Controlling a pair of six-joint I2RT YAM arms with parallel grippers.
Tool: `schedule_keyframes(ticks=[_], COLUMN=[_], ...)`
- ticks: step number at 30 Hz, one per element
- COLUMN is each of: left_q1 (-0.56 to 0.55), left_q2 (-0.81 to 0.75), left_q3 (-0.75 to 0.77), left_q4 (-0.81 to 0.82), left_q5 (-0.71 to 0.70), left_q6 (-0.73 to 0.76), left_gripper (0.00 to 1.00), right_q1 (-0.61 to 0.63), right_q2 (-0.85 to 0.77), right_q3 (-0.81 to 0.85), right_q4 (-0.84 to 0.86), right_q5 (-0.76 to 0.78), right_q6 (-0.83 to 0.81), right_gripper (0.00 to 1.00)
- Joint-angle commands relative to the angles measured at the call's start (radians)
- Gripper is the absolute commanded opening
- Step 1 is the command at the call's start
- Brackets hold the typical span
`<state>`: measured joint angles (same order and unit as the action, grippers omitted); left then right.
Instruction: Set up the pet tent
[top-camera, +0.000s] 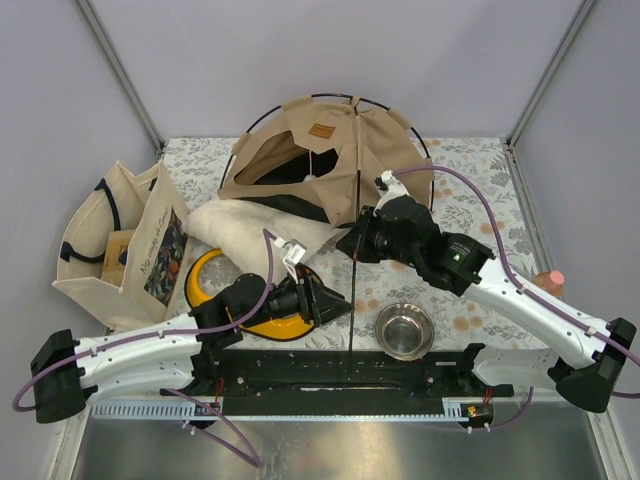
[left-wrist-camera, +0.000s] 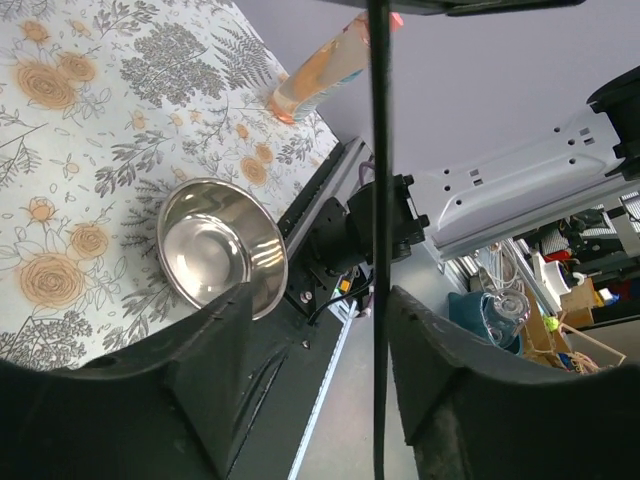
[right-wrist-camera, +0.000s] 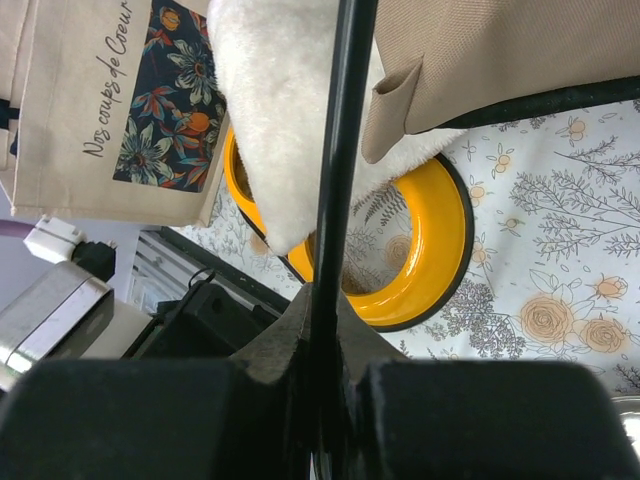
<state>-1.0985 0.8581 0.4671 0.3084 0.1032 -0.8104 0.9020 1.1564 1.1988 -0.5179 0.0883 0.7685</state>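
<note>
The tan pet tent (top-camera: 320, 150) stands half raised at the back of the table, with black poles arching over it. One long straight black pole (top-camera: 352, 340) runs from the tent's top toward the near rail. My right gripper (top-camera: 352, 243) is shut on this pole (right-wrist-camera: 340, 150) just in front of the tent, pinching it between both fingers (right-wrist-camera: 290, 340). Lower down, my left gripper (top-camera: 343, 306) is open around the same pole (left-wrist-camera: 378, 200). In the left wrist view the pole runs close to the right finger (left-wrist-camera: 470, 390), with a wide gap to the other finger.
A cream printed tote bag (top-camera: 120, 245) stands at the left. A white fluffy cushion (top-camera: 255, 230) lies in front of the tent, partly over a yellow bowl (top-camera: 215, 290). A steel bowl (top-camera: 404, 330) sits near the front rail, and a pink bottle (top-camera: 550, 280) at the right edge.
</note>
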Motion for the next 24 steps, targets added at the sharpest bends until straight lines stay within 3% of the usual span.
schedule_keyframes(ticks=[1,4,6,7,8,12,14,15,16,18,20,21,22,24], left_q1=[0.000,0.000,0.000,0.000,0.000,0.000,0.000,0.000,0.000,0.000,0.000,-0.001,0.000,0.000], left_q2=[0.038,0.048,0.050,0.053,0.055,0.070,0.076,0.079,0.084,0.084,0.078,0.075,0.068,0.059], left_q3=[0.062,0.085,0.085,0.084,0.082,0.100,0.111,0.116,0.122,0.133,0.143,0.143,0.146,0.151], left_q4=[0.008,-0.015,-0.006,0.003,0.014,0.012,-0.005,-0.012,-0.023,-0.043,-0.058,-0.060,-0.066,-0.087], left_q5=[-0.027,-0.016,-0.007,-0.004,-0.002,0.016,0.015,0.015,0.015,0.006,-0.003,-0.005,-0.008,-0.020], left_q6=[0.014,0.025,0.028,0.021,0.017,0.019,0.020,0.023,0.030,0.034,0.036,0.037,0.039,0.042], left_gripper=[0.51,0.38,0.43,0.55,0.59,0.61,0.46,0.35,0.17,0.00,0.00,0.00,0.00,0.00], right_q1=[0.000,0.000,0.000,0.000,0.000,0.000,0.000,0.000,0.000,0.000,0.000,0.000,0.000,0.000], right_q2=[0.003,0.003,0.000,-0.003,-0.006,-0.014,-0.018,-0.021,-0.024,-0.035,-0.073,-0.098,-0.133,-0.202], right_q3=[0.038,0.035,0.028,0.024,0.018,-0.001,-0.010,-0.013,-0.016,-0.027,-0.057,-0.079,-0.099,-0.134], right_q4=[0.094,0.096,0.102,0.107,0.111,0.122,0.130,0.130,0.131,0.122,0.122,0.122,0.124,0.093], right_q5=[-0.027,-0.030,-0.028,-0.027,-0.024,-0.009,-0.009,-0.009,-0.010,-0.012,-0.012,-0.009,-0.012,-0.027], right_q6=[0.023,0.018,0.014,0.011,0.009,0.000,0.000,-0.001,-0.005,-0.014,-0.029,-0.046,-0.063,-0.104], right_gripper=[0.08,0.07,0.07,0.06,0.05,0.04,0.04,0.05,0.08,0.33,0.72,0.84,0.95,0.99])
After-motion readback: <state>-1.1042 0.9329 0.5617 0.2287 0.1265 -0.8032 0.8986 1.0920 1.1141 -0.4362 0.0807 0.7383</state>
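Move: The black tent pole already runs between the left hand's open fingers, about 1 cm to that hand's right, and is still pinched right at the right hand's finger pads. From the left hand the steel bowl is some 15 cm to the right, roughly level with it and 20 cm below; the yellow ring tray lies about 22 cm left, 8 cm ahead and 21 cm down. The tent stands some 28 cm ahead of the right hand, 5 cm left and 15 cm below. The left hand eases about 1.5 cm right and pinches the pole; the right fingers then open, releasing it. ##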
